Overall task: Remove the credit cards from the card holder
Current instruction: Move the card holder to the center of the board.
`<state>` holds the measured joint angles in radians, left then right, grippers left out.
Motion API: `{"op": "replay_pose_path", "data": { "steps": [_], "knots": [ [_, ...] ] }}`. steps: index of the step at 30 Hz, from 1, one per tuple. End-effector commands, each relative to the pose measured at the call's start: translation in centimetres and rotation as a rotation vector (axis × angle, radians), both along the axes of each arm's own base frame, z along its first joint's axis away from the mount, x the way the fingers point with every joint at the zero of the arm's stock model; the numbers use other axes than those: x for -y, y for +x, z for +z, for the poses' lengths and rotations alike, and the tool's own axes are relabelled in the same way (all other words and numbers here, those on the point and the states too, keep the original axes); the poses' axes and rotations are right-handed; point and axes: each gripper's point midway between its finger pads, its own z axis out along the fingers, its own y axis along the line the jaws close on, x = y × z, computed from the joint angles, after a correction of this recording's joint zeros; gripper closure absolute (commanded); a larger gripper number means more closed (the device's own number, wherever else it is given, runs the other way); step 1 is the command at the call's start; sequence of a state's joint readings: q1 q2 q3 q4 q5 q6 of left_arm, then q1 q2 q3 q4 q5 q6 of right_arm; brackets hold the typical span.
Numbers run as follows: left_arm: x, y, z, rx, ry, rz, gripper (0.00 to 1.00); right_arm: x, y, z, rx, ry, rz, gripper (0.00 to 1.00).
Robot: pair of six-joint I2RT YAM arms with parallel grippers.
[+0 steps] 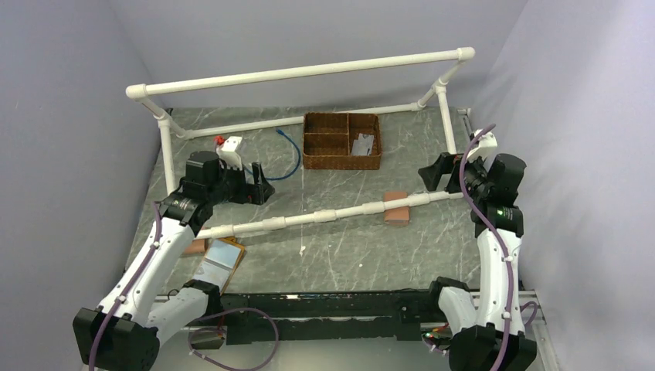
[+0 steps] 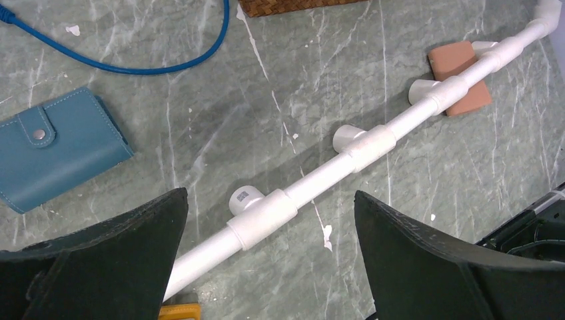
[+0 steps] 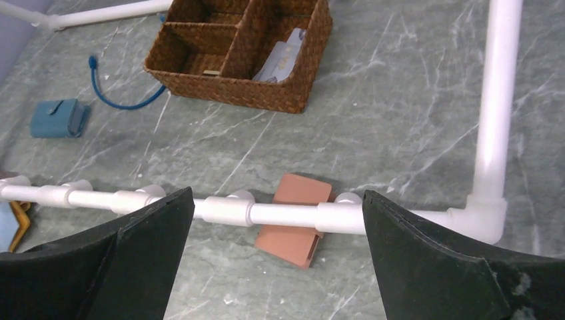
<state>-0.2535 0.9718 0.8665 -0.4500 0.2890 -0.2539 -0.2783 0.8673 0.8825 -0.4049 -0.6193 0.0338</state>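
Observation:
The card holder (image 1: 396,209) is a reddish-brown leather wallet, folded shut and lying flat on the table, partly under the low white pipe (image 1: 324,216). It also shows in the left wrist view, card holder (image 2: 460,77), and below the right gripper, card holder (image 3: 293,227). The credit cards are hidden. My left gripper (image 1: 259,185) hovers open over the table's left side, far from the wallet; its jaws (image 2: 270,197) stand wide with nothing between them. My right gripper (image 1: 436,171) hangs open up and to the right of the wallet, jaws (image 3: 276,195) empty.
A white pipe frame (image 1: 301,71) surrounds the work area. A wicker basket (image 1: 341,141) with compartments holds a pale flat packet (image 3: 283,60). A blue wallet (image 2: 53,150), a blue cable (image 1: 290,154) and an orange-rimmed glossy panel (image 1: 218,263) lie at the left.

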Motion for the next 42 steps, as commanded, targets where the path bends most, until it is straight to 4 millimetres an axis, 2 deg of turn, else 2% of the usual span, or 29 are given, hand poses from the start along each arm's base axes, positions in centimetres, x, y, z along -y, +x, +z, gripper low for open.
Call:
{"op": "replay_pose_path", "data": {
  "steps": [1, 10, 13, 15, 19, 24, 26, 29, 32, 33, 34, 38, 42],
  "knots": [
    [0.2, -0.1, 2.0, 0.058, -0.012, -0.028, 0.00, -0.4, 0.2, 0.2, 0.022, 0.052, 0.018, 0.00],
    [0.6, -0.3, 2.1, 0.056, -0.027, -0.046, 0.00, -1.4, 0.0, -1.3, 0.016, 0.046, 0.121, 0.00],
    [0.8, -0.4, 2.0, 0.054, -0.037, -0.060, 0.01, -2.7, -0.8, -2.0, 0.050, -0.015, 0.267, 0.00],
    [1.3, -0.6, 2.1, 0.054, -0.054, -0.088, 0.01, -4.0, -2.1, -2.9, 0.067, -0.051, 0.413, 0.00],
    [3.2, -1.5, 2.4, 0.054, -0.127, -0.195, 0.00, -5.0, -3.1, -4.1, 0.097, -0.089, 0.546, 0.00],
    [6.0, -3.0, 2.9, 0.003, -0.264, -0.351, 0.01, -4.6, -2.9, -5.8, 0.041, -0.104, 0.531, 0.00],
    [7.8, -3.9, 3.4, -0.011, -0.338, -0.430, 0.05, -4.5, -3.0, -6.4, 0.019, -0.097, 0.521, 0.00],
    [10.6, -5.6, 4.4, 0.028, -0.392, -0.489, 0.06, -4.8, -3.4, -7.0, -0.006, -0.112, 0.544, 0.00],
    [13.4, -6.5, 2.2, 0.007, -0.363, -0.494, 0.06, -5.3, -3.9, -7.4, -0.015, -0.131, 0.599, 0.00],
    [14.1, -6.9, 1.8, 0.013, -0.344, -0.492, 0.06, -5.7, -5.1, -4.9, 0.095, -0.211, 0.609, 0.00],
    [14.7, -7.0, 1.2, 0.027, -0.317, -0.473, 0.05, -5.6, -4.4, -7.3, -0.001, -0.163, 0.639, 0.00],
    [16.9, -8.3, -0.7, 0.069, -0.224, -0.475, 0.04, -6.5, -5.1, -8.4, 0.024, -0.253, 0.742, 0.00],
    [18.0, -8.6, -1.9, 0.047, -0.200, -0.487, 0.03, -7.7, -6.2, -9.9, 0.091, -0.398, 0.879, 0.00]
  ]
}}
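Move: The card holder, teal with a snap, lies on the board about 19 cm ahead of the left gripper, 13 cm to its left and 20 cm below. From that gripper the wicker basket stands some 33 cm ahead and 21 cm to the right. From the right gripper, 25 cm up, the card holder is roughly 17 cm ahead and 57 cm left, and the brown block under the pipe 13 cm ahead and 7 cm left. Draw the open left gripper away from the card holder, barely creeping at first, then swinging fast to the right about 17 cm and back some 11 cm towards the near middle of the board, wrist turning clockwise. Meanwhile lower the right gripper about 9 cm, easing it left and back and turning it some 40 degrees counter-clockwise, fingers wide open. Touch nothing with either. ##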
